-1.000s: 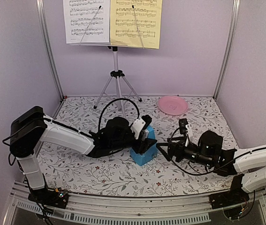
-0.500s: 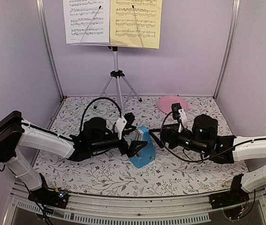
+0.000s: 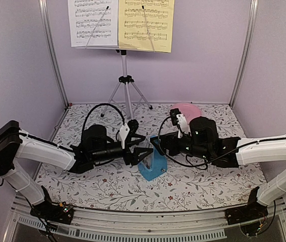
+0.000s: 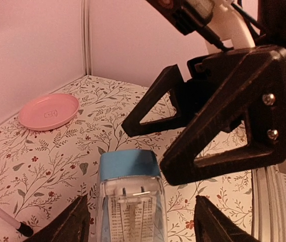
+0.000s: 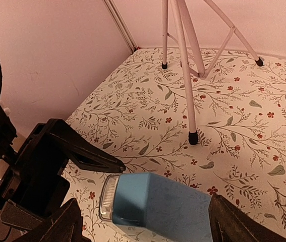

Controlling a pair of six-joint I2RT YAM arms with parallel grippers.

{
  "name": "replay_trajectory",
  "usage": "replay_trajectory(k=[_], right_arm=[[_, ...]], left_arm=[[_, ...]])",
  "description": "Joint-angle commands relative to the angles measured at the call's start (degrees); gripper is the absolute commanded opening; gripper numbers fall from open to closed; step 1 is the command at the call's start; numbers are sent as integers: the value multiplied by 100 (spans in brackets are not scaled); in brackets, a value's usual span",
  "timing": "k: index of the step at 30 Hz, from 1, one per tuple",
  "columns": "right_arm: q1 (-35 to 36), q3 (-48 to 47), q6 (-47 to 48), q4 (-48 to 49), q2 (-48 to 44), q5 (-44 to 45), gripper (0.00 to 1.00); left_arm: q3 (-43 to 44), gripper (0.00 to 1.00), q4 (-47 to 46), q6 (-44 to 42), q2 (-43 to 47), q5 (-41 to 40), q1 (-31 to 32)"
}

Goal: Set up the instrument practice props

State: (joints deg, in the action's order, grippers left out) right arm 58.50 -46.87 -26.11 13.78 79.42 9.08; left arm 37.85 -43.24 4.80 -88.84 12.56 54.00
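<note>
The silver tripod music stand (image 3: 125,80) stands at the back with a white sheet (image 3: 92,22) and a yellow sheet (image 3: 145,22) of music on it. On the table's middle the small blue metronome (image 3: 152,165) stands between both grippers. My left gripper (image 3: 141,153) is open at its left. In the left wrist view its clear front (image 4: 130,201) sits between the spread fingers (image 4: 67,224) with gaps on both sides. My right gripper (image 3: 158,144) is open at its upper right, straddling the blue body (image 5: 158,204); its fingertip (image 5: 248,222) is at the narrow top.
A pink round plate (image 3: 185,107) lies at the back right, partly behind the right arm. The stand's legs (image 5: 188,65) spread over the flowered cloth behind the metronome. Metal posts and lilac walls close the sides and back.
My left gripper is still open around the metronome and has shifted slightly to the left. The right arm has swung in leftward and now reaches the metronome.
</note>
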Motion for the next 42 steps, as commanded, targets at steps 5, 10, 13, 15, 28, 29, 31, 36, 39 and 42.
replay_trajectory(k=[5, 10, 13, 15, 28, 29, 31, 36, 39, 42], right_arm=[[-99, 57, -331, 69, 241, 23, 82], [-138, 171, -501, 327, 287, -136, 76], [-157, 256, -584, 450, 210, -150, 75], [-172, 315, -620, 537, 101, -170, 74], [-331, 533, -805, 869, -106, -473, 64], [-338, 504, -801, 878, -57, -512, 64], [-333, 441, -795, 888, 32, -570, 64], [-336, 299, -730, 860, 213, -587, 64], [-332, 318, -736, 807, 258, -522, 62], [-337, 367, -794, 766, 268, -443, 60]], left_arm=[[263, 66, -254, -57, -263, 245, -86], [343, 62, -262, -49, -383, 284, -98], [376, 58, -263, -58, -414, 273, -100], [389, 57, -263, -58, -437, 242, -103], [460, 48, -220, 22, -551, 208, -109], [465, 48, -224, 26, -566, 214, -103], [477, 46, -228, 28, -583, 221, -106], [456, 44, -228, 43, -576, 214, -93], [428, 42, -232, 45, -550, 204, -101], [380, 38, -245, 39, -514, 203, -100]])
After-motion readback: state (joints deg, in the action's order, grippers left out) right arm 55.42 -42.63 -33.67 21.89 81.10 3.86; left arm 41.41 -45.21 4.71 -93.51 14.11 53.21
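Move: Between the two grippers stands the blue metronome, its top about level with them. Its middle is about 5 cm to the left hand's right, 2 cm ahead and 8 cm down. From the right hand the metronome lies some 3 cm left, 2 cm ahead and 10 cm down. The music stand's nearest foot is roughly 27 cm ahead of the left hand and 5 cm to its left. The pink plate lies about 35 cm ahead of the right hand and 17 cm to its right. Easing about 1.5 cm right and 1 cm forward onto the metronome's clear front, the left hand narrows its fingers until they pinch its upper sides. The right hand sinks some 1.5 cm beside the top, wavers about 1.5 cm right and back, turns roughly 10 degrees and half-closes, one finger coming against the top's near corner. ##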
